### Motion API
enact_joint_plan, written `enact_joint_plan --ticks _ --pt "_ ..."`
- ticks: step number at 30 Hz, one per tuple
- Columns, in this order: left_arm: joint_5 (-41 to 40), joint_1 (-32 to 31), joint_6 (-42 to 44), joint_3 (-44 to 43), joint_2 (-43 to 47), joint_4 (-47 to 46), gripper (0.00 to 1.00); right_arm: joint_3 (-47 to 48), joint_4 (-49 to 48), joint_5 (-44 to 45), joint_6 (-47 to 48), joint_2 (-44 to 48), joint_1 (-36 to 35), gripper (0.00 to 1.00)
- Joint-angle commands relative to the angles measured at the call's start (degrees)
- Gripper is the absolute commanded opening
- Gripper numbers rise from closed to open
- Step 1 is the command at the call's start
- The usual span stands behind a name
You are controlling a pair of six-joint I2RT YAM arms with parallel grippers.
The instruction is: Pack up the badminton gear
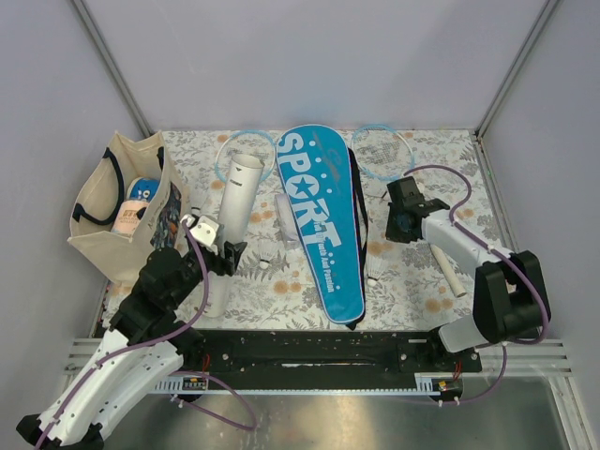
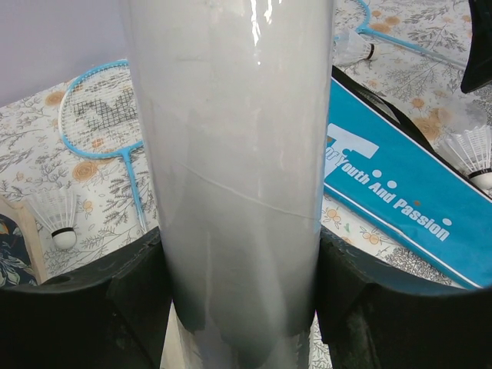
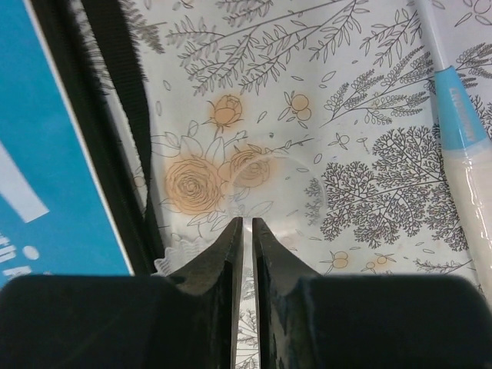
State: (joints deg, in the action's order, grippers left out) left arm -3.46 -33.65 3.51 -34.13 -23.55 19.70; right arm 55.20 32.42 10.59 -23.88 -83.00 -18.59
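Note:
My left gripper [image 1: 222, 255] [image 2: 242, 254] is shut on the long white tube [image 1: 234, 202] [image 2: 231, 154], one finger on each side of its lower half. The blue "SPORT" cover [image 1: 319, 220] [image 2: 407, 192] [image 3: 46, 154] lies flat in the middle. One light-blue racket [image 1: 246, 139] [image 2: 100, 115] lies behind the tube, another [image 1: 380, 152] at the back right, its white handle [image 1: 448, 272] [image 3: 461, 115] running forward. Shuttlecocks [image 1: 265, 262] [image 1: 373, 278] [image 2: 58, 223] lie on the cloth. My right gripper [image 1: 401, 225] [image 3: 247, 223] hovers just right of the cover's black edge, its jaws a narrow slit apart and holding nothing.
A beige tote bag [image 1: 122, 211] with things inside stands at the left, close to my left arm. A faint clear round disc [image 3: 269, 181] lies on the flowered cloth [image 1: 422, 281] ahead of the right fingertips. Grey walls close in the back and sides.

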Motion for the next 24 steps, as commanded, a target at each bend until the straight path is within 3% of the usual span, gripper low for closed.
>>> enact_joint_plan --ticks 1,7,9,17,24 --pt "-1.02 -0.1 -0.61 -0.59 0.96 -3.62 0.43 0.35 -1.4 3.3 -1.17 -2.34 0.66 0.19" --pt "0.03 -0.1 -0.43 -0.59 1.14 -3.62 0.44 3.15 3.08 -2.14 4.26 -0.85 1.1 0.34" --pt "1.17 -0.1 -0.43 -0.5 1.05 -3.53 0.44 3.86 3.61 -6.18 8.3 0.82 1.19 0.43" --pt "3.11 -0.01 -0.78 -0.67 0.61 -3.45 0.44 8.87 11.25 -25.69 15.53 -3.3 1.19 0.61" --pt "5.92 -0.01 -1.22 -0.68 0.35 -3.44 0.44 9.84 13.11 -29.22 17.81 -7.78 1.19 0.68"
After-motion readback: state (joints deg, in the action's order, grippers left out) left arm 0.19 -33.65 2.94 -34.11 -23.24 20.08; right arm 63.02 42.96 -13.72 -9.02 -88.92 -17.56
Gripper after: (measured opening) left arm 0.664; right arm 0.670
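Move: The shuttlecock beside the sports bag's right edge lies about 5 cm to the right hand's left, 2 cm back and 3 cm below. The clear cap is roughly 3 cm ahead of this hand and 2 cm to its right, just below it. The bag's middle is some 20 cm left and 10 cm ahead, the racket grip 18 cm right and 3 cm back. From the left hand the shuttlecock is about 40 cm right, 12 cm ahead and 20 cm below. The clear cap is left behind on the cloth: the nearly shut right fingers dip some 1.5 cm at its rim, spread to about two thirds, and come up again. The hand then swings about 5 cm left and 3 cm back, towards the shuttlecock by the bag, turning roughly 25 degrees counter-clockwise and tipping more steeply down, and sinks slightly at the end with the fingers open around its sides but not closed. ##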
